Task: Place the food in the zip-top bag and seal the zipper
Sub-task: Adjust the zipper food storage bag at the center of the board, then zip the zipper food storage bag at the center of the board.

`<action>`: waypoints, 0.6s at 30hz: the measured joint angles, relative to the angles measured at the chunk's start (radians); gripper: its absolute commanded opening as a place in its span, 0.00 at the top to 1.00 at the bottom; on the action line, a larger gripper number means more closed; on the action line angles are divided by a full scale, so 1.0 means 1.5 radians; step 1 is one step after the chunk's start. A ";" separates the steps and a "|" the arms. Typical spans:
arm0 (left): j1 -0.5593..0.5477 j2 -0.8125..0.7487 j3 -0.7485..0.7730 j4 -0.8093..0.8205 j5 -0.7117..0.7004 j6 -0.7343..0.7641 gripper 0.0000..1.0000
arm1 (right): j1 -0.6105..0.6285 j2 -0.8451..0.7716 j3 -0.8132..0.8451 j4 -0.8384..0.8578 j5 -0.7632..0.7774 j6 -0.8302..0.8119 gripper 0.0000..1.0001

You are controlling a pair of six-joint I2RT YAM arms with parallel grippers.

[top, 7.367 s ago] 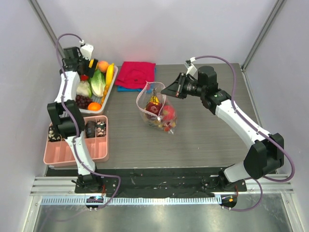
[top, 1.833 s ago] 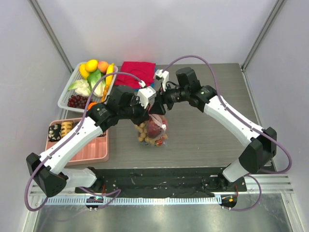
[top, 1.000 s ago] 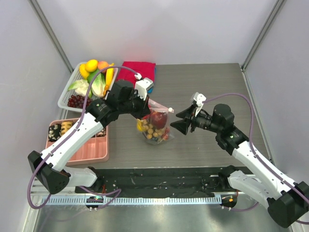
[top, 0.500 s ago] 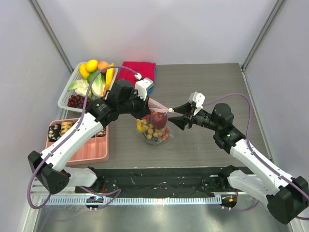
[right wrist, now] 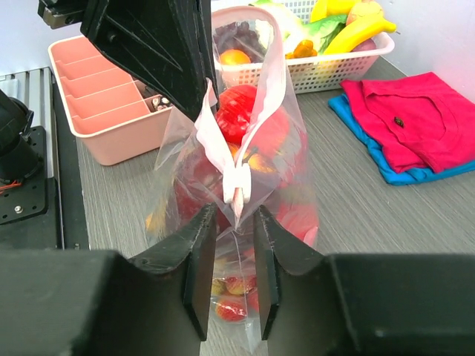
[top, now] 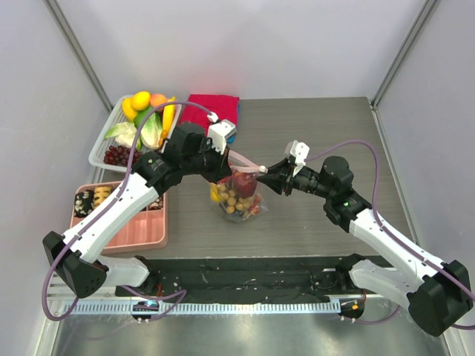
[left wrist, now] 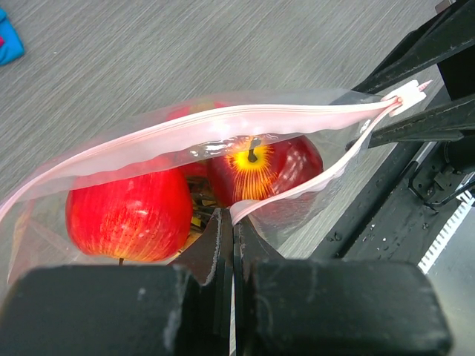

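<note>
The zip-top bag [top: 239, 194] stands on the table holding food: red apples [left wrist: 126, 215] and small fruits. Its mouth gapes, and the pink zipper [left wrist: 223, 122] runs in two strips to a white slider [right wrist: 236, 185]. My left gripper [top: 226, 165] is shut on the near zipper strip at the bag's left end, as the left wrist view [left wrist: 234, 222] shows. My right gripper [top: 269, 176] is open at the bag's right end. In the right wrist view [right wrist: 234, 222] its fingers [right wrist: 199, 259] stand either side of the bag's edge just below the slider, not closed.
A white basket [top: 102, 152] with more toy fruit stands at the back left. A pink divided tray [top: 152, 236] lies at the front left. A red cloth [top: 211, 111] on a blue one lies behind the bag.
My right gripper has moved left up to the bag's slider end, its fingers now round the bag's edge. The left gripper has held the zipper strip still.
</note>
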 measured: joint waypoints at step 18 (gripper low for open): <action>0.004 -0.028 0.030 0.010 0.144 0.200 0.49 | 0.002 -0.002 0.006 -0.013 -0.011 -0.019 0.99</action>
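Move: Between the right hand's parted fingertips lies the slider end of the bag's zipper, about 1 cm farther left and 1 cm above the hand point. The dark red apple in the bag is some 5 cm left, 2 cm back and 7 cm below that hand; the red cloth is about 20 cm ahead, 15 cm left and 20 cm below. From the left hand, still shut on the near rim, the slider end lies roughly 10 cm right, 1 cm back, about level. Closing on the zipper's slider end first, the right hand stays in place and pinches the bag film just below the slider. Only once it is shut does the left hand open to about half, let go of the near rim and lift about 4 cm, easing back some 2 cm towards the base and turning roughly 20 degrees clockwise while the fingers tilt downward. ##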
